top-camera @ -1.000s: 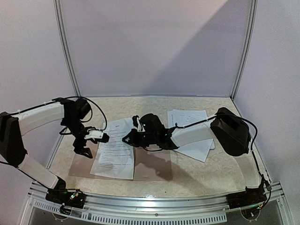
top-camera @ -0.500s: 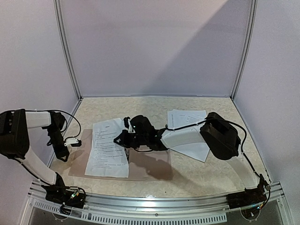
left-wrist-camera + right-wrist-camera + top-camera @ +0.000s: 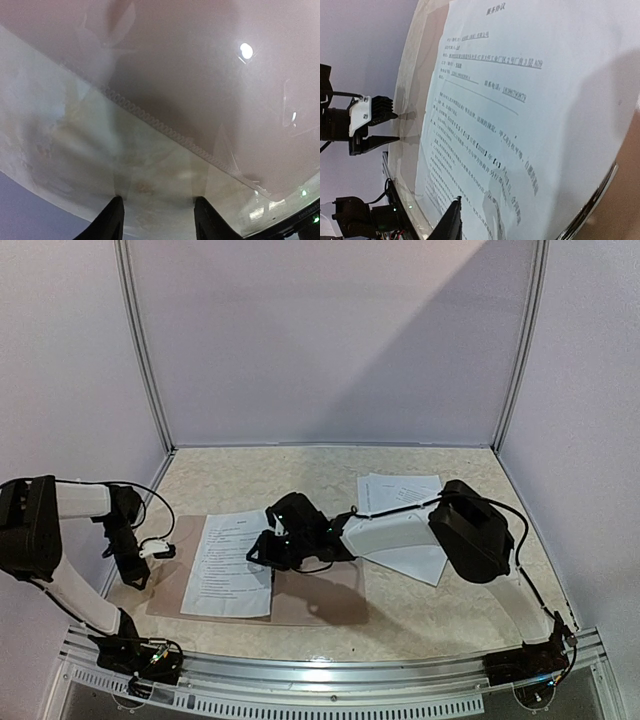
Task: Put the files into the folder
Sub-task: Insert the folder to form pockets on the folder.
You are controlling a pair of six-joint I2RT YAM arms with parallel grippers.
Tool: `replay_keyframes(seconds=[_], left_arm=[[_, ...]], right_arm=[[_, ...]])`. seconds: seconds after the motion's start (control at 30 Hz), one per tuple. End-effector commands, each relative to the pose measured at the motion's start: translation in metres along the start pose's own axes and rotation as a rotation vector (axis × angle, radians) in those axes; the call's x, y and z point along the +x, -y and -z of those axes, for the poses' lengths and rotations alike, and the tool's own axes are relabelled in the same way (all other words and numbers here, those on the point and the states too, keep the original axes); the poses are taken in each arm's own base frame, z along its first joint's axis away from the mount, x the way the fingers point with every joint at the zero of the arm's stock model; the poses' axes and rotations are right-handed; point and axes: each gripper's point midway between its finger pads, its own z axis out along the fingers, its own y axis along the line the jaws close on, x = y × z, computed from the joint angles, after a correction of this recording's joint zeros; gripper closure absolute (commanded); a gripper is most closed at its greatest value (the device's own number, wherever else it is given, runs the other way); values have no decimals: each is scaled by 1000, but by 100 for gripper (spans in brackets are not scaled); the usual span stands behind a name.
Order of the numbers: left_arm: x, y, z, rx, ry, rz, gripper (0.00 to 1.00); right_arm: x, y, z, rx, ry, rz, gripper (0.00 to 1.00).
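The taupe folder [image 3: 322, 598] lies open and flat on the table. One of the files, a white printed sheet [image 3: 228, 565], lies on its left half and fills the right wrist view [image 3: 520, 100]. My right gripper [image 3: 262, 550] is low at that sheet's right edge. Only one of its fingers [image 3: 451, 222] shows, standing just off the paper, so the jaws are parted. My left gripper [image 3: 150, 558] is open at the folder's left edge with nothing between its fingers [image 3: 112, 220]. More files [image 3: 410, 525] lie at the back right, partly under the right arm.
Pale booth walls with metal posts [image 3: 140, 350] close in the beige table [image 3: 300, 475] on three sides. A metal rail [image 3: 330, 680] runs along the near edge between the two arm bases.
The sheet came down and to the left until it lay flat on the folder. My right gripper followed it and parted its jaws. My left arm drew back to the folder's left edge with narrower jaws.
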Motion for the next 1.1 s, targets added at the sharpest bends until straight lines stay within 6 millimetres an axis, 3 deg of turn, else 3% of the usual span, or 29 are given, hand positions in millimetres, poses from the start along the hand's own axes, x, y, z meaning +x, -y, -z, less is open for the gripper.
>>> replay_keyframes(seconds=[0.0,0.23,0.73,1.07], left_arm=[[-3,18,-8,56,15,-19,51],[-15,33,-7,126,54,-45,51],[-28,39,-8,166,72,-58,54],[-28,39,-8,161,76,-54,54]], right_arm=[[15,-8,24,31,-88,-29,76],[28,-13,12,-51,-150,-102,100],[10,-18,-20,-116,-26,-188,100],[-23,-8,-2,-40,107,-114,100]])
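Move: My left fingers point straight down close to the table. From them the file's middle is about 20 cm to the right and 5 cm ahead, with the folder's left edge only some 4 cm to the right, level with them. The same file's middle lies about 5 cm left and 2 cm back of my right hand, some 3 cm below it. The metal clip is about 4 cm right, 2 cm back and 3 cm below that hand. I shut my half-closed right fingers fully on the file's right-hand side while drawing back about 2.5 cm. Then I carry that edge left and forward again, rising slightly and sinking back, the wrist tipping some 10 degrees. Meanwhile I slide my left hand, fingers still parted, about 2 cm right along the table towards the folder's left edge. ##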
